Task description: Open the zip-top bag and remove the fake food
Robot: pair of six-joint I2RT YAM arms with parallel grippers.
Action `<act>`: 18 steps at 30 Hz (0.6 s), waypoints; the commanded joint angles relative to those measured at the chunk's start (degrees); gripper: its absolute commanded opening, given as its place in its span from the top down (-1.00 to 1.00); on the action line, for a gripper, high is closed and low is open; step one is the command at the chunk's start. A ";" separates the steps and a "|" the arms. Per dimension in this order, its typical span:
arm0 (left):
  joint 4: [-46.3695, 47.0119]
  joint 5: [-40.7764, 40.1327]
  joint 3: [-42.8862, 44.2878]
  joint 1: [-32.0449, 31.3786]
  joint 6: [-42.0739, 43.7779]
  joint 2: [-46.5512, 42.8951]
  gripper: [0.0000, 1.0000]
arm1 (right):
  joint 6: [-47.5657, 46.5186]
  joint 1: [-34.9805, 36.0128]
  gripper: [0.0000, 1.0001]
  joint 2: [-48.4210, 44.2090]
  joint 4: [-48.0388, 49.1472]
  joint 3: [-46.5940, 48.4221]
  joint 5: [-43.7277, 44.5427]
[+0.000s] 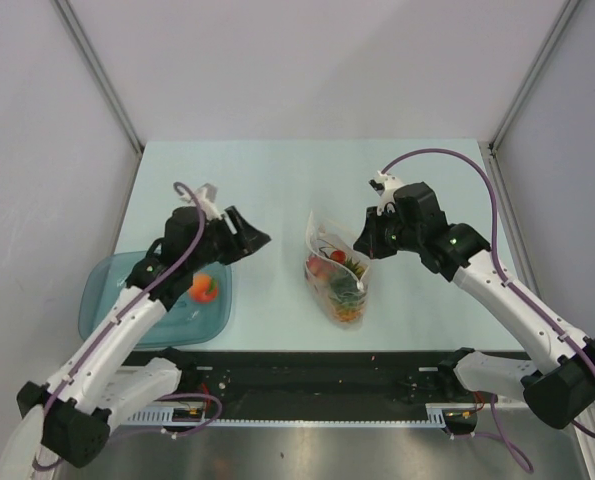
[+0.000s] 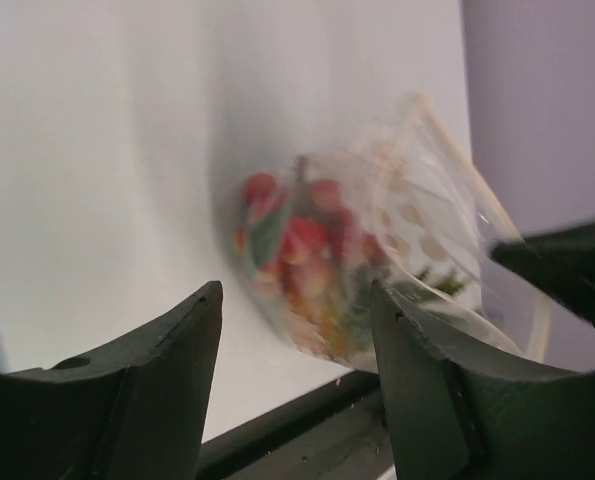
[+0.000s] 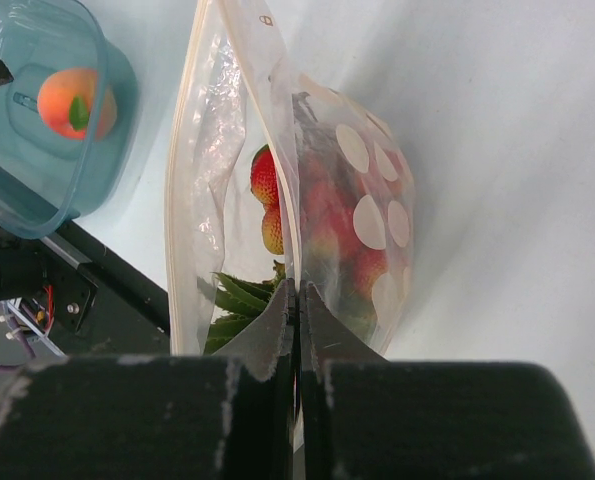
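The zip-top bag [image 1: 337, 270] stands in the middle of the table with its mouth spread open, clear with pale dots. Inside it is fake food [image 1: 339, 282]: red fruits [image 3: 265, 195] and green pineapple leaves [image 3: 239, 300]. My right gripper [image 1: 365, 250] is shut on the bag's right rim [image 3: 299, 260] and holds that side up. My left gripper [image 1: 257, 240] is open and empty, left of the bag and apart from it. The bag [image 2: 377, 270] shows blurred beyond the left fingers [image 2: 177, 370].
A teal translucent tray [image 1: 107, 290] lies at the left front and holds an orange-red toy fruit [image 1: 205, 289], which also shows in the right wrist view [image 3: 74, 103]. A black rail [image 1: 317, 380] runs along the table's near edge.
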 commanded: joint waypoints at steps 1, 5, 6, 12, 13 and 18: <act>11.39 5.89 8.80 -9.47 10.70 5.96 -0.28 | 0.05 -0.19 1.00 -0.10 0.22 2.68 -0.51; 8.94 11.25 20.73 -16.43 18.37 15.89 -0.18 | -0.03 -0.19 1.00 -0.19 0.04 2.86 -0.68; 8.06 11.52 22.51 -17.66 20.73 19.74 -0.14 | -0.03 -0.19 1.00 -0.27 -0.13 3.03 -0.68; 1.82 12.83 33.41 -22.50 26.19 30.13 0.12 | 0.05 -0.19 1.00 -0.63 -1.18 4.35 -0.95; -0.71 12.58 34.73 -22.68 26.73 32.93 0.20 | 0.05 -0.10 1.00 -0.97 -1.36 4.53 -0.95; -5.92 13.36 40.10 -23.38 29.80 38.05 0.41 | 0.84 -0.10 1.00 -2.12 -1.63 4.97 0.02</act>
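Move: The fake food in the open zip-top bag lies about 18 cm right of the left hand, 4 cm back and 13 cm below. The right gripper, pinching the bag's rim, is some 23 cm to the left hand's right, 2 cm back and about level; the peach in the tub sits 13 cm left, 7 cm back and 19 cm down. From the right hand, the food is 6 cm left, 3 cm back and 12 cm below. Left hand arcs some 20 cm right to the held bag's mouth, turning clockwise about 45 degrees, fingers half closing. ##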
